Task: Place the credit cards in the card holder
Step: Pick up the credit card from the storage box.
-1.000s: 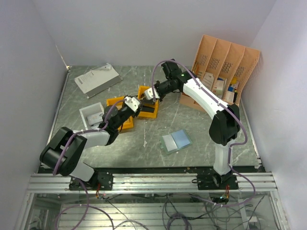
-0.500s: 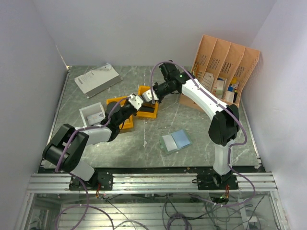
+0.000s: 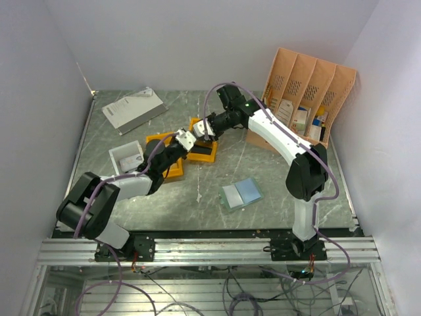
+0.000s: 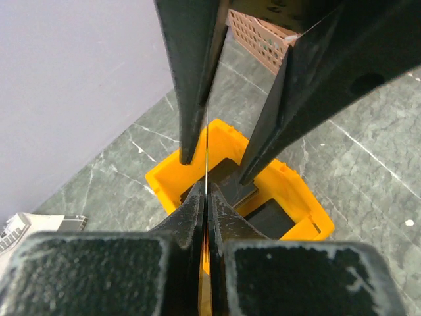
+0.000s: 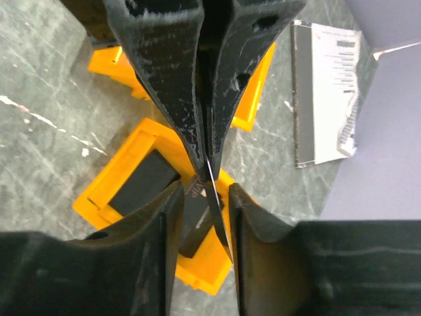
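Observation:
Above the yellow tray (image 3: 205, 150) my two grippers meet tip to tip. My left gripper (image 3: 191, 139) (image 4: 206, 187) is shut on a credit card (image 4: 206, 145), which shows edge-on as a thin pale line. My right gripper (image 3: 202, 130) (image 5: 205, 191) is open. Its fingers (image 5: 151, 250) stand either side of the card (image 5: 217, 210) with a gap on both sides. The card holder (image 3: 241, 193) lies unfolded on the table to the near right, light blue inside up, apart from both arms.
The tray below the grippers holds black blocks (image 4: 270, 217). A second yellow tray (image 3: 164, 164) and a white box (image 3: 125, 157) lie to the left. A booklet (image 3: 133, 108) is at the back left, and the peach desk organiser (image 3: 309, 92) at the back right.
My left gripper shut on the card. The right gripper's jaws have parted from the card.

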{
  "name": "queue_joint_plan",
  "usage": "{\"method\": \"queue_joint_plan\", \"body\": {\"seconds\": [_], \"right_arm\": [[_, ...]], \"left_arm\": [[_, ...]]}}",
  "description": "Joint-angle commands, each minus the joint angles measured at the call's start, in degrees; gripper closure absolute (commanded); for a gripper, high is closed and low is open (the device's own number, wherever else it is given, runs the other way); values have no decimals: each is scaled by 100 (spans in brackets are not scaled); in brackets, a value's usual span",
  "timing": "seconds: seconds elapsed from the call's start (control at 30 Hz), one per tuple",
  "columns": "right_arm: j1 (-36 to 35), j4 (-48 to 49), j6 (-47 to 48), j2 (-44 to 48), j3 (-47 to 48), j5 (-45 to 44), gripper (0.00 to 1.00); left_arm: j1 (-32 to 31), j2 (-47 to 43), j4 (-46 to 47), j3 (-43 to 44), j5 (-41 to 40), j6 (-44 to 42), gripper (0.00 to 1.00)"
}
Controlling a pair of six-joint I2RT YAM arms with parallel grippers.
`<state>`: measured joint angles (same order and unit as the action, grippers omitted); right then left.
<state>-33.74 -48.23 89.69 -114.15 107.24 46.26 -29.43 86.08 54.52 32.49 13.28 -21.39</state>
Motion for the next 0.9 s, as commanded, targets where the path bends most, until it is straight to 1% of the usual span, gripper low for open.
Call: {"method": "queue_joint_plan", "body": {"seconds": [0.0, 0.07, 0.13, 0.23, 0.33, 0.37, 0.43, 0.5, 0.6, 0.77, 0.83, 0.87], "right_arm": [[16, 493, -1192, 416, 7, -327, 58], [85, 517, -1474, 591, -20, -323, 50], [146, 465, -1807, 788, -20, -244, 45], [251, 409, -2428, 1235, -53, -9, 40], [430, 335, -3079, 1685, -107, 379, 36], [515, 387, -3408, 1831, -171, 506, 35], [758, 465, -4005, 2167, -396, 782, 34], [931, 516, -4421, 2514, -742, 1060, 34], [1176, 808, -5165, 3035, -1356, 1275, 33], [1507, 1688, -6566, 3616, -2397, 1785, 34], [1614, 2103, -6940, 3674, -2770, 1895, 34], [1643, 2290, -7173, 3673, -2907, 1923, 34]], "left_arm": [[51, -434, 347, -111, -114, 312, 93], [51, -637, 313, -221, -51, 529, 93], [47, -901, 250, -314, 59, 866, 93], [49, -1338, 64, -399, 310, 1607, 93], [51, -1782, -473, -322, 386, 2699, 93], [51, -1902, -699, -262, 379, 3301, 93], [58, -2098, -1205, -103, 481, 4203, 93], [61, -2174, -1454, -29, 640, 5149, 93], [107, -2192, -1322, -216, 716, 6887, 93], [264, -2013, -487, -816, 360, 10126, 93], [279, -1793, -534, -799, 385, 11358, 93], [280, -1695, -808, -661, 519, 11808, 93]]}}
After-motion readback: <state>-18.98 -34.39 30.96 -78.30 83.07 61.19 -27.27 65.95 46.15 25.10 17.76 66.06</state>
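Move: Both hands meet at the black card, which the left fingers already pinch while the right fingers are just parting around it. The open card holder they work towards lies about 17 cm back and 17 cm right of either hand, nearly 20 cm lower. From the left hand, the right-hand orange box is some 4 cm ahead, 3 cm right and 16 cm below; the other orange box is about 13 cm left, 1 cm back and equally low. Keeping its pinch on the black card, the left hand draws about 9 cm back and rises a similar amount before dipping slightly, rolling nearly 90 degrees about its fingers, counter-clockwise seen from behind it. The right fingers open wide and clear the card; that hand lifts some 16 cm, swings right and back away from the orange boxes, then sinks a little while tilting. ##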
